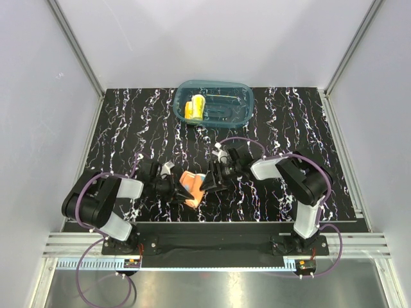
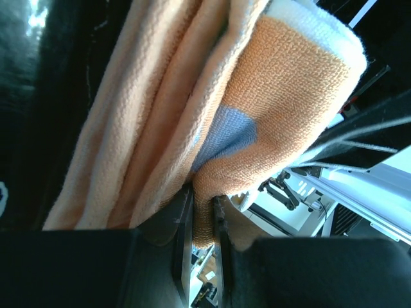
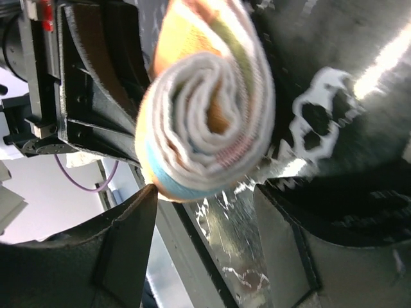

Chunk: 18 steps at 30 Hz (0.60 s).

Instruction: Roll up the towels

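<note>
The orange towel (image 1: 191, 184) is bunched into a roll near the table's front edge, between my two grippers. My left gripper (image 1: 176, 190) is shut on a fold of it; in the left wrist view the orange towel (image 2: 276, 96), with a light-blue patch, hangs from the pinched left gripper (image 2: 204, 218). In the right wrist view the orange towel (image 3: 205, 109) shows its coiled end just beyond my right gripper (image 3: 204, 192), whose jaws stand open on either side of it; the left fingertip (image 3: 146, 196) is close to the roll. The yellow towel (image 1: 194, 108) lies rolled in the tub.
The teal translucent tub (image 1: 244, 97) stands at the back centre of the black marbled table (image 1: 128, 128). White walls and metal rails enclose the table. The table's front edge runs just in front of the orange towel.
</note>
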Each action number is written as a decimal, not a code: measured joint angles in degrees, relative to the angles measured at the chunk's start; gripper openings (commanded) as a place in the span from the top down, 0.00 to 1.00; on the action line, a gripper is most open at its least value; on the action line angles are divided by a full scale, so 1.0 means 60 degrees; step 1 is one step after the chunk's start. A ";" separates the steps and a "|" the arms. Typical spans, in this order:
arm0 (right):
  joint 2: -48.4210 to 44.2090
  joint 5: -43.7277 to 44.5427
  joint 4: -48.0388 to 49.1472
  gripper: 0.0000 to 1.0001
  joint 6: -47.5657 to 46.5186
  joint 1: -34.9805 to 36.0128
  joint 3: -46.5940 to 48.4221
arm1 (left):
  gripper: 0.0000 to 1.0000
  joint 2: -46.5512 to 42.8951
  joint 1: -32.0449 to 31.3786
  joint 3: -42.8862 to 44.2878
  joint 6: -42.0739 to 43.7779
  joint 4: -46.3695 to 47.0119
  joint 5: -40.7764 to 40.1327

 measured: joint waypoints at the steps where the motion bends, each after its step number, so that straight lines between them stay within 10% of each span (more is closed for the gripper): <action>1: 0.0036 0.0015 0.0157 0.31 0.0011 0.0069 0.0000 | 0.91 0.0018 0.0025 0.0018 0.0022 -0.0051 0.0029; 18: 0.0794 0.0109 0.1308 0.77 0.0375 0.0528 0.0131 | 0.78 0.0208 0.0204 0.0040 0.0117 -0.0208 0.0313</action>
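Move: The rolled end of the orange towel, already close in front of the open right fingers, belongs to a roll whose middle lies about 4 cm to the right hand's left, 2 cm back and 1 cm below. From the left hand, which already pinches its near left part, that middle is some 2 cm ahead and 2 cm to the right. The blue bin stands about 30 cm ahead of the right hand and 3 cm to its right; its yellow towels are 29 cm ahead, 5 cm left. Bring the open right gripper about 2 cm further left, onto the end of the orange roll, sinking roughly 1 cm over the second half of the reach. Shut the fingers from wide to under half open as it sinks, so they pinch the lower part of the spiral end; hold the wrist almost unturned. Keep the left gripper's grip on the towel's near left part, without moving it. ##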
